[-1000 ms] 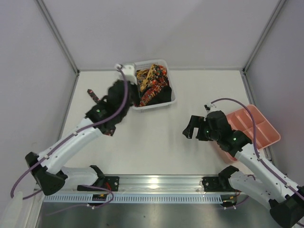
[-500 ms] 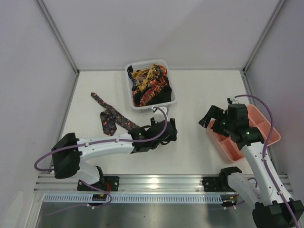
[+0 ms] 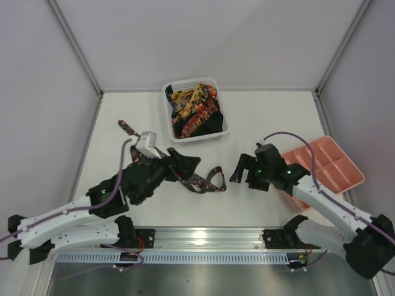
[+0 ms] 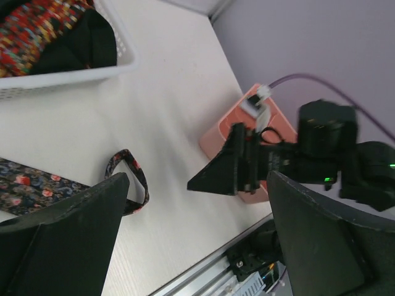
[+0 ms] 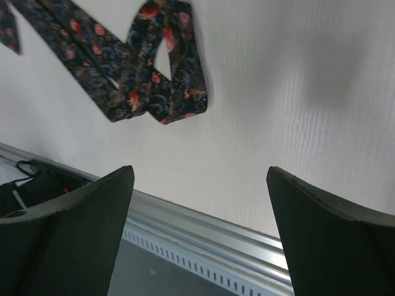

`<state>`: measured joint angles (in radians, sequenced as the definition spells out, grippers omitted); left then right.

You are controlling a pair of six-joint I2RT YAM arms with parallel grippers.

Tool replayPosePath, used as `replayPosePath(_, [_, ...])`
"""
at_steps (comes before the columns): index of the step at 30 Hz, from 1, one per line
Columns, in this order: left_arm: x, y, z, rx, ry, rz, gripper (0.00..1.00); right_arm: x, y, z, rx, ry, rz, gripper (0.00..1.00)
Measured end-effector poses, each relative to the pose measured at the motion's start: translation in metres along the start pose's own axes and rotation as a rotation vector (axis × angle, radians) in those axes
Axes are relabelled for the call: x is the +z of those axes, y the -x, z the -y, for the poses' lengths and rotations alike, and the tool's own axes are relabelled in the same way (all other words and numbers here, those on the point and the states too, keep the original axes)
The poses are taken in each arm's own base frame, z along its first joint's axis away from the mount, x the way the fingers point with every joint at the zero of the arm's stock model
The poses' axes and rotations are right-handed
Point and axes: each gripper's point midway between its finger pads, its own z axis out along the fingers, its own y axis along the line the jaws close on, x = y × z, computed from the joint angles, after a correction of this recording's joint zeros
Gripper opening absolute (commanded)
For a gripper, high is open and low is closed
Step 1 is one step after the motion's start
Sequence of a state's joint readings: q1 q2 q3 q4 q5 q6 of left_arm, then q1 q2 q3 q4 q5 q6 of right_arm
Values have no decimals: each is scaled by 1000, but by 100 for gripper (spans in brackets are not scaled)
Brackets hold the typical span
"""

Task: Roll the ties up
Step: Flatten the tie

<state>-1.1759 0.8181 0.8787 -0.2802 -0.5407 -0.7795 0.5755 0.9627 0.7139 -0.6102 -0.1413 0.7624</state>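
Observation:
One dark tie [image 3: 201, 183] with red flowers lies flat on the table, and its near end curls into a loop [image 4: 131, 179]. Its thin far end [image 3: 126, 127] pokes out beyond the left arm, which covers the middle. My left gripper [image 3: 187, 165] hovers over the tie, open and holding nothing. My right gripper [image 3: 239, 171] sits open just right of the loop, which shows ahead of its fingers as a folded tie end [image 5: 143, 83]. More ties [image 3: 194, 108] are heaped in the white mesh basket [image 3: 200, 137].
A pink compartment tray [image 3: 338, 161] sits at the right edge, partly under the right arm's forearm. The basket wall [image 4: 62, 77] is at the upper left of the left wrist view. The metal rail [image 5: 203, 234] runs along the table's near edge.
The left gripper opened and let go of the tie, then drew back left; the tie now lies stretched toward the centre. The right gripper moved left, close to the looped end.

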Motion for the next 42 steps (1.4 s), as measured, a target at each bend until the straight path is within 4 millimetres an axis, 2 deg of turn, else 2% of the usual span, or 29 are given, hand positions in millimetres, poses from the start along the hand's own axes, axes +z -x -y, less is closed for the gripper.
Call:
replayPosePath(2, [-21, 16, -12, -28, 2, 49, 100, 21, -7, 5, -1, -66, -35, 95])
replayPosePath(4, [-35, 22, -25, -43, 16, 75, 99, 40, -8, 10, -16, -140, -58, 94])
replayPosePath(8, [-55, 20, -54, -52, 65, 87, 98, 71, 5, 4, -41, -228, -59, 93])
replayPosePath(13, [-68, 12, -77, -58, 99, 81, 98, 97, 28, -18, -23, -293, 16, 96])
replayPosePath(16, [-73, 11, -83, -58, 112, 78, 98, 108, 34, -35, -21, -317, 61, 96])
replayPosePath(19, [-75, 10, -86, -56, 119, 76, 98, 128, 41, -51, -19, -352, 88, 94])
replayPosePath(22, [-77, 9, -89, -54, 122, 72, 98, 145, 41, -47, -25, -404, 106, 87])
replayPosePath(26, [-81, 9, -91, -57, 120, 72, 98, 151, 33, -25, -44, -502, 108, 82])
replayPosePath(31, [-88, 11, -96, -64, 115, 81, 98, 157, 26, -9, -71, -571, 102, 78])
replayPosePath(42, [-94, 12, -104, -61, 125, 86, 99, 150, 12, -8, -105, -620, 131, 73])
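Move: The tie's loop, its near right end, stands about 7 cm ahead and 7 cm left of the right gripper, some 11 cm below. From that loop the tie's flat band runs off left and outward, its middle roughly 19 cm to the left of the loop and 9 cm farther out. The white basket lies about 26 cm beyond the loop and 8 cm to its left. From the left gripper the loop is roughly 8 cm ahead, 7 cm right and 29 cm below. Bring the right gripper down about 10 cm, forward and left over the tie's loop, easing back and right a little during the final descent. Roll the wrist some 35 degrees so the fingers point almost straight down astride the loop, and start closing them, leaving them about three quarters open. Draw the empty left gripper away to the left about 13 cm, slightly lower, fingers wide. ##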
